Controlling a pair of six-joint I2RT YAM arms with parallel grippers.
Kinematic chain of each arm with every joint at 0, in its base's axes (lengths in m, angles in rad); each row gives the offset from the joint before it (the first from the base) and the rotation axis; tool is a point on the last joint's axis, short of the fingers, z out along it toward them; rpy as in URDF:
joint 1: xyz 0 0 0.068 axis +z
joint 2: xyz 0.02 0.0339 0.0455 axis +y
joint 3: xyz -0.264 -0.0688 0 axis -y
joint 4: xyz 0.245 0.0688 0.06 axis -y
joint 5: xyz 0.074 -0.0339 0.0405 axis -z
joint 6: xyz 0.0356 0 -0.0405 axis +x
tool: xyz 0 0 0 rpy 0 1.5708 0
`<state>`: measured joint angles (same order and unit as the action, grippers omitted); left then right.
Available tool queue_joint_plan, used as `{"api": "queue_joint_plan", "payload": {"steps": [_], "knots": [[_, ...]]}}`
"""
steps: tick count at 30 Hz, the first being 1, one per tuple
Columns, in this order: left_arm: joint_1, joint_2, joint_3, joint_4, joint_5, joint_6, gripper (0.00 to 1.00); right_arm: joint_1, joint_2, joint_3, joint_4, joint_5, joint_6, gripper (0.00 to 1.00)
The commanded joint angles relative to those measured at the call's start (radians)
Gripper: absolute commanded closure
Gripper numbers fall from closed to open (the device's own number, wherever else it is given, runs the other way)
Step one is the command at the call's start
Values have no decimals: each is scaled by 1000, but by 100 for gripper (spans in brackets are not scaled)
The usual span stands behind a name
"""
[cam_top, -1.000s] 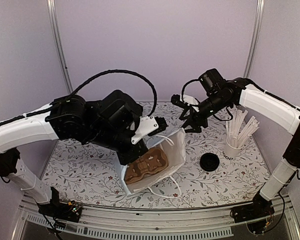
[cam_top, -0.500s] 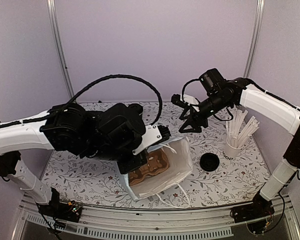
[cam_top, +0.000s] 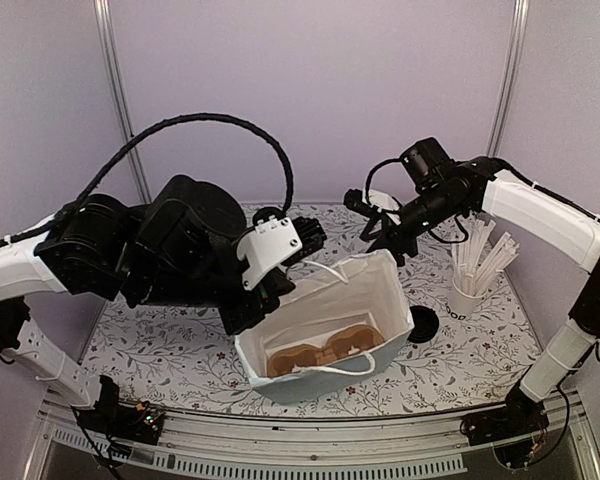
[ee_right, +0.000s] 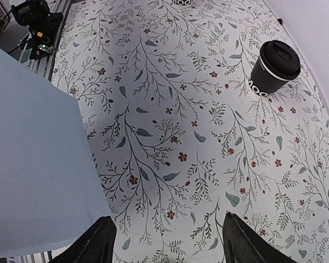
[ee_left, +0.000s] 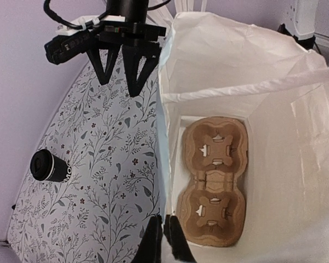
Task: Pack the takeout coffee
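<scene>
The takeout coffee (ee_right: 274, 68), a small black lidded cup, stands on the floral table; in the top view the takeout coffee (cam_top: 421, 325) is mostly hidden behind my left gripper, and the left wrist view shows the takeout coffee (ee_left: 49, 166) too. The pale-blue paper bag (cam_top: 325, 300) stands upright and open with the brown cup carrier (cam_top: 330, 350) flat on its floor. My left gripper (ee_left: 163, 230) is shut on the bag's rim. My right gripper (ee_right: 169, 230) hangs open and empty above the table behind the bag, with the cup ahead of it.
A white cup of wooden stirrers (cam_top: 472, 285) stands at the right, nearer the front than the coffee. The bag's white string handles (cam_top: 330, 368) hang over its mouth. The purple back wall and metal posts close in the table's far side.
The left arm has lifted and drawn back, pulling the bag from a slumped tilt to standing upright with its mouth wide. The right arm has barely moved.
</scene>
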<state>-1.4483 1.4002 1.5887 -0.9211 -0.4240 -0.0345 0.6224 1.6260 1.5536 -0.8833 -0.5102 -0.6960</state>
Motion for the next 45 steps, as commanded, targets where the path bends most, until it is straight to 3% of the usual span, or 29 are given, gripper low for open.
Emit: {"api": "queue_joint_plan", "payload": {"steps": [1,5,18,28,32,37,38,39,41,44,45], "knots": [[-52,17,-11,63,-127,27,100,-3,-38,-13,19,-9,8,30],[-119,63,15,77,-162,66,100,-3,-42,-21,29,10,12,30],[-248,213,-44,59,36,-63,100,-5,-45,-77,61,-24,20,30],[-270,200,-50,116,-56,-85,100,-5,-91,-78,64,-3,23,30],[-204,151,-87,132,-79,-90,100,-4,-99,-63,55,2,23,30],[-20,43,-167,200,-69,-62,100,-4,-103,-47,52,16,24,30],[23,19,-189,224,-51,-46,96,-4,-103,-46,52,19,24,30],[69,-1,-205,245,-34,-31,85,-4,-99,-42,52,22,24,30],[149,-32,-235,288,-25,4,56,-4,-90,-29,47,25,24,30],[268,-60,-264,370,19,52,33,-5,-74,5,35,35,24,30],[309,-61,-270,392,53,66,30,-4,-70,20,30,41,24,30]]}}
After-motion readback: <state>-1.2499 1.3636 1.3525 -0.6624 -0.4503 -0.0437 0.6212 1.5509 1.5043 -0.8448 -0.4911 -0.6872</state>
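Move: The left hand still pinches the far left part of the paper bag's rim. The bag's middle is about 9 cm to its right, level with it fore and aft, and 11 cm below; the drink carrier inside is about 10 cm right, 1 cm ahead and 20 cm below. The lids lie roughly 11 cm ahead, 30 cm right, and the lidded cup some 32 cm ahead, 4 cm left, both near 30 cm down. From the open right hand, the bag's middle is about 16 cm back, 12 cm left and slightly lower. Keeping its pinch on the rim, the left hand draws the bag about 10 cm back towards the base, 9 cm down and 6 cm right, turning slightly clockwise, and pauses there low. It then swings quickly forward some 18 cm, also left and up, turning about 25 degrees counter-clockwise, and spreads its fingers during this sweep so that the rim comes loose between them, while the right hand stays nearly in place beside the far wall, fingers open. ##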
